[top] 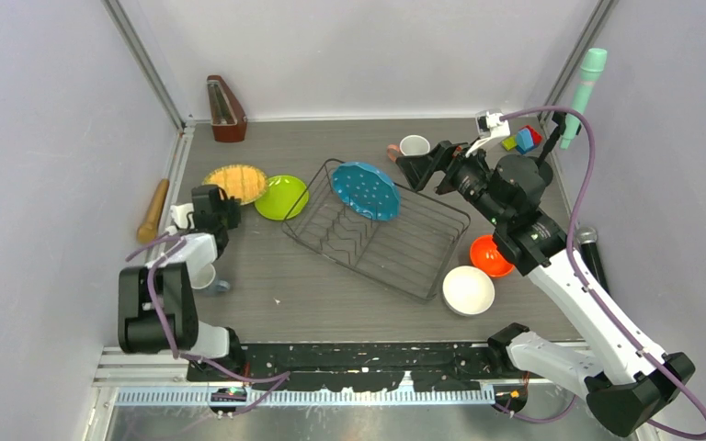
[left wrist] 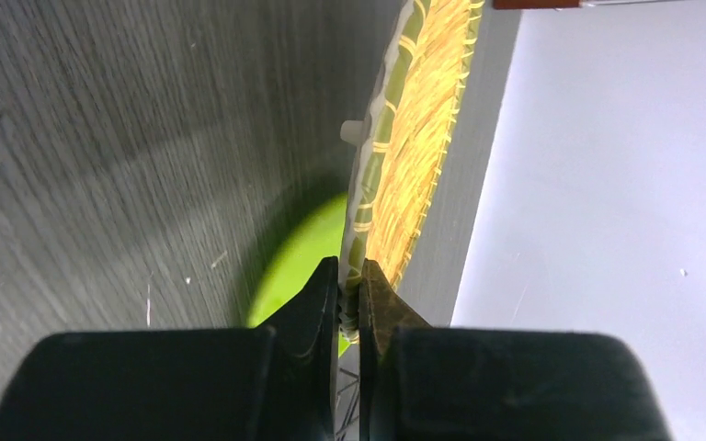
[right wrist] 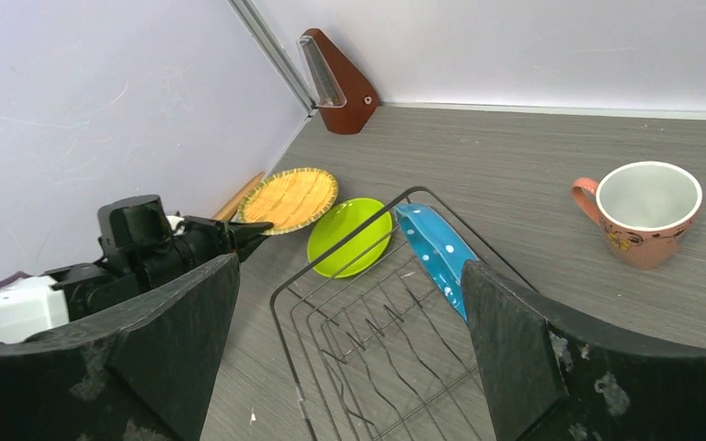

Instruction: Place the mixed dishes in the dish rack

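Observation:
My left gripper is shut on the near rim of the yellow-orange woven-look plate, which stands tilted off the table at the left. The lime green plate lies beside it. The blue dotted plate leans inside the dark wire dish rack at its far end. My right gripper is open and empty above the rack's far right corner, next to the pink mug. The orange bowl and white bowl sit right of the rack. A small pale cup stands by my left arm.
A wooden rolling pin lies along the left wall. A brown wedge-shaped object stands at the back left. Toy blocks and a green cylinder are at the back right. A black cylinder lies by the right wall.

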Available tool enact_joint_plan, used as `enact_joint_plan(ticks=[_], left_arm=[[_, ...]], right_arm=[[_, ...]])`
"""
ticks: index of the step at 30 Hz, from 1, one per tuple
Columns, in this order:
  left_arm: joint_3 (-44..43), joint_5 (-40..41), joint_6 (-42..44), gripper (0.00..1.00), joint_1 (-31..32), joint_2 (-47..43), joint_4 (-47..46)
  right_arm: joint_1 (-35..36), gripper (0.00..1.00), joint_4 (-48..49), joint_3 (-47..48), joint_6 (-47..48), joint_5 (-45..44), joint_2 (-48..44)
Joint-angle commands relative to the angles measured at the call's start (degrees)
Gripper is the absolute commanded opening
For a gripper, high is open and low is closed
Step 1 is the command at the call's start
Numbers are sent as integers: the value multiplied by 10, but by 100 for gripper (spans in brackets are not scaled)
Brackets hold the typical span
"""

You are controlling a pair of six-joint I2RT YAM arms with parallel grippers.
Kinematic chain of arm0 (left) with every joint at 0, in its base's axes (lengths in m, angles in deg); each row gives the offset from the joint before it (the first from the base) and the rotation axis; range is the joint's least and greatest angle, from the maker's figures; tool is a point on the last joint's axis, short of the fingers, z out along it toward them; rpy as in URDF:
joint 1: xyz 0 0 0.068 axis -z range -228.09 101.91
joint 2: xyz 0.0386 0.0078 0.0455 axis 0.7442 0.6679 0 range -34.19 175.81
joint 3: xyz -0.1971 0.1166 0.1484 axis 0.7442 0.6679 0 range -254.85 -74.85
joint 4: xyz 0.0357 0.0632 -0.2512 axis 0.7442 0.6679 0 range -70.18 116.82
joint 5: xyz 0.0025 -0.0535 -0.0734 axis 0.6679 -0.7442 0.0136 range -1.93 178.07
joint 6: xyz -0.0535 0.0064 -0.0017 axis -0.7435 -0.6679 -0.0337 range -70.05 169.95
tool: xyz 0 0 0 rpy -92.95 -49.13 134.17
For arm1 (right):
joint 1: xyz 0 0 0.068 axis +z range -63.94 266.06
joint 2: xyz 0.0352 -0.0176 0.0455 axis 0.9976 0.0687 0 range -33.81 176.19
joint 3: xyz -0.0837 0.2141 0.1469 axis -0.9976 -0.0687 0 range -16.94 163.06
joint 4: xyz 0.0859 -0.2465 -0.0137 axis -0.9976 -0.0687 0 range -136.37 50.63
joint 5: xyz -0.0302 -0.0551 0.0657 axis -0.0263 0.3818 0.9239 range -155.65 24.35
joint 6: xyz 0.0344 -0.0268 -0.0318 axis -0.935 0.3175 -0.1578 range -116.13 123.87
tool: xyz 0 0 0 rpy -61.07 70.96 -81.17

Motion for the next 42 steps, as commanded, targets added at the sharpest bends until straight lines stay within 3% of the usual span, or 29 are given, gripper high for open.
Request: enact_joint_plan(ticks=[1, 5, 9, 16, 24, 29, 35, 42], left_arm=[[-41, 40, 78, 0, -2, -92, 84], [-70, -16, 156, 0, -3, -146, 78], [-94, -162, 239, 0, -2, -169, -3], [-149, -405, 252, 0, 12, -159, -116], [-201, -542, 293, 0, 89, -146, -123], [-199, -544, 298, 0, 110, -159, -114], [-202, -555, 285, 0, 120, -155, -131], [-213, -579, 282, 0, 137, -144, -142]], right_arm=[[2, 96, 1, 35, -11, 9, -8], [2, 95, -47, 77, -20, 28, 22], [1, 95, -126, 148, -45, 68, 74], [1, 89, -110, 190, -125, 145, 133], [1, 83, -120, 261, -125, 151, 204], [1, 80, -119, 278, -117, 134, 221], [1, 66, -95, 254, -121, 54, 211], [1, 64, -60, 243, -130, 58, 219]])
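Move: The yellow woven plate is already off the table, pinched by its near rim in the left fingers; from the right hand its middle is some 18 cm ahead, 41 cm left and 28 cm below. The waiting right gripper stands about 41 cm right of the left hand, 11 cm back and 29 cm higher. The green plate is roughly 5 cm ahead and 9 cm right of the left hand, 6 cm below. From the right hand, the blue plate in the rack is about 13 cm ahead, 6 cm left and 28 cm down. The yellow plate, kept pinched by the left hand, rises some 26 cm and travels about 22 cm right and a little back towards the right gripper, the left fingers coming up to level and swinging some 70 degrees clockwise. The right hand comes left to meet it, tipping down slightly, then reaches forward, its fingers closing partway around the plate's free rim without visibly gripping it. ##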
